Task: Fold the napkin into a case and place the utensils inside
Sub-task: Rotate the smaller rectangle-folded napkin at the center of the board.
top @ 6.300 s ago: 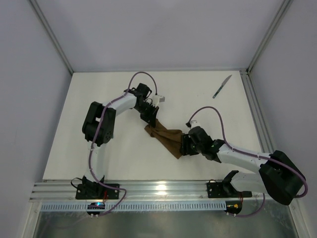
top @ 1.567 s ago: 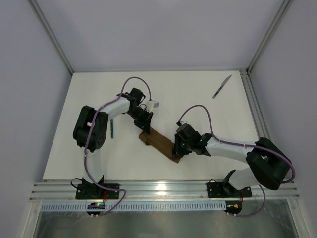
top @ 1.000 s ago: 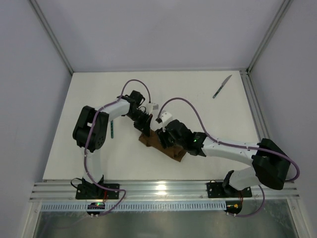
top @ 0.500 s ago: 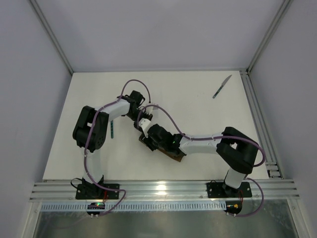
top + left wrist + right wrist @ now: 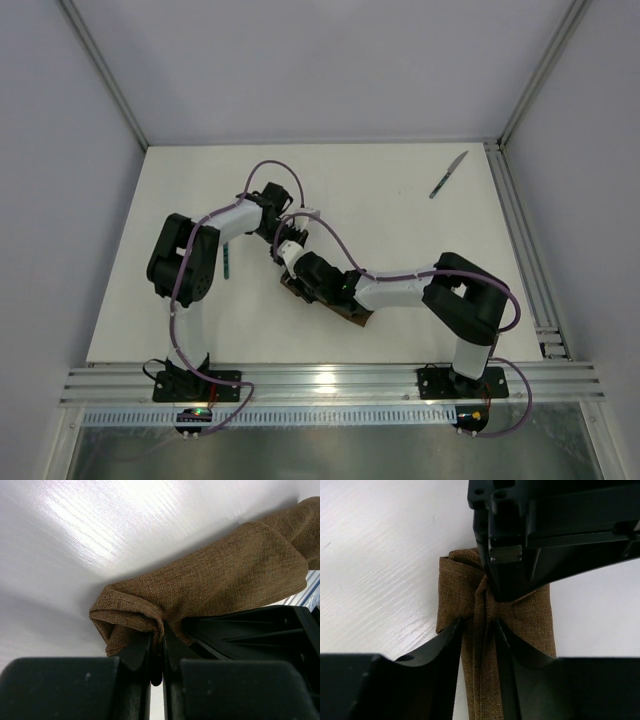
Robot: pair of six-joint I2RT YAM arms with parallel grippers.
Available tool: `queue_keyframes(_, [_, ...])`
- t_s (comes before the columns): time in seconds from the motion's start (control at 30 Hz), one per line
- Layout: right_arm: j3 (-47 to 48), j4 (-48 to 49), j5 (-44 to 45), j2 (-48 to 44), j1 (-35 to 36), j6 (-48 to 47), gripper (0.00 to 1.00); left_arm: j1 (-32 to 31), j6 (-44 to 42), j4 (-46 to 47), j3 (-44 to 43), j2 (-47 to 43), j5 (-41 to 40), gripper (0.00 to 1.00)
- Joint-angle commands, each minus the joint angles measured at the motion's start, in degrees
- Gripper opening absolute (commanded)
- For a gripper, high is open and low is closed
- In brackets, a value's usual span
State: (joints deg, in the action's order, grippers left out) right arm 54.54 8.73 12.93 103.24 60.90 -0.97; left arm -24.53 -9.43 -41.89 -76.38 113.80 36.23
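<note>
The napkin (image 5: 350, 311) lies folded into a narrow dark brown strip on the table. In the left wrist view my left gripper (image 5: 156, 639) is shut on a raised fold at the strip's end (image 5: 225, 575). From above, the left gripper (image 5: 280, 248) sits at the strip's upper-left end. My right gripper (image 5: 297, 282) is right next to it. Its jaws (image 5: 479, 630) straddle a raised ridge of the napkin (image 5: 530, 615), narrowed but with a little gap on the left side. The knife (image 5: 449, 175) lies far right at the back. The fork (image 5: 227, 260), with a teal handle, lies beside the left arm.
The left gripper's black body (image 5: 545, 530) fills the top of the right wrist view, almost touching the right fingers. The right arm's purple cable (image 5: 330, 235) loops over the napkin. An aluminium rail (image 5: 520, 230) runs along the table's right edge.
The right gripper has slid along the napkin from its lower-right end to its upper-left end, beside the left gripper, and its jaws have narrowed. The left gripper has moved a little, still shut on the cloth.
</note>
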Motion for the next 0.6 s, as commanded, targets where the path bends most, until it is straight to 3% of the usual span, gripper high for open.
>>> queue_keyframes(0.0, [1.6,1.3,2.0,-0.1,0.0,2.5,0.35,-0.3,-0.1,0.2,-1.1,-1.5,0.9,0.06])
queue_keyframes(0.17, [1.5,1.0,2.5,-0.1,-0.4,3.2,0.23,-0.3,-0.3,-0.1,-1.4,-1.3,0.5,0.07])
queue_keyframes(0.3, [0.9,1.5,2.7,0.1,-0.8,4.6,0.04,-0.3,-0.9,-1.2,-2.5,-1.3,0.6,0.18])
queue_keyframes(0.4, [0.3,2.4,2.5,-0.1,-1.3,6.4,0.04,-0.3,-1.2,-2.1,-4.6,-1.8,0.5,0.30])
queue_keyframes(0.57, [-0.3,3.0,0.6,-0.4,-3.0,9.2,0.04,0.0,-1.9,-5.0,-9.0,-2.9,0.2,0.35])
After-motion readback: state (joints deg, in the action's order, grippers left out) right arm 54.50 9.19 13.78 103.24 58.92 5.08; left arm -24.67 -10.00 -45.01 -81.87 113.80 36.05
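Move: The folded napkin's raised ridge lies between the right hand's half-open fingers, straight below by about 1 cm, with the left fingers some 3 cm ahead and 1 cm left. From the right hand, the napkin's middle is roughly 3 cm back and 6 cm right, and the fork about 9 cm ahead and 18 cm left. The left hand still pinches that ridge, whose middle is some 2 cm back, 1 cm right and 1 cm below. The right fingers close at once on the napkin's ridge beside the left gripper's pinch, then, keeping that grip down low, the hand eases forward and a little right by about 1.5 cm while turning slightly clockwise. Once the right fingers are nearly shut, the left hand opens its fingers about a third, lets go of the ridge and lifts away some 2 cm, going forward past the napkin's left end. ##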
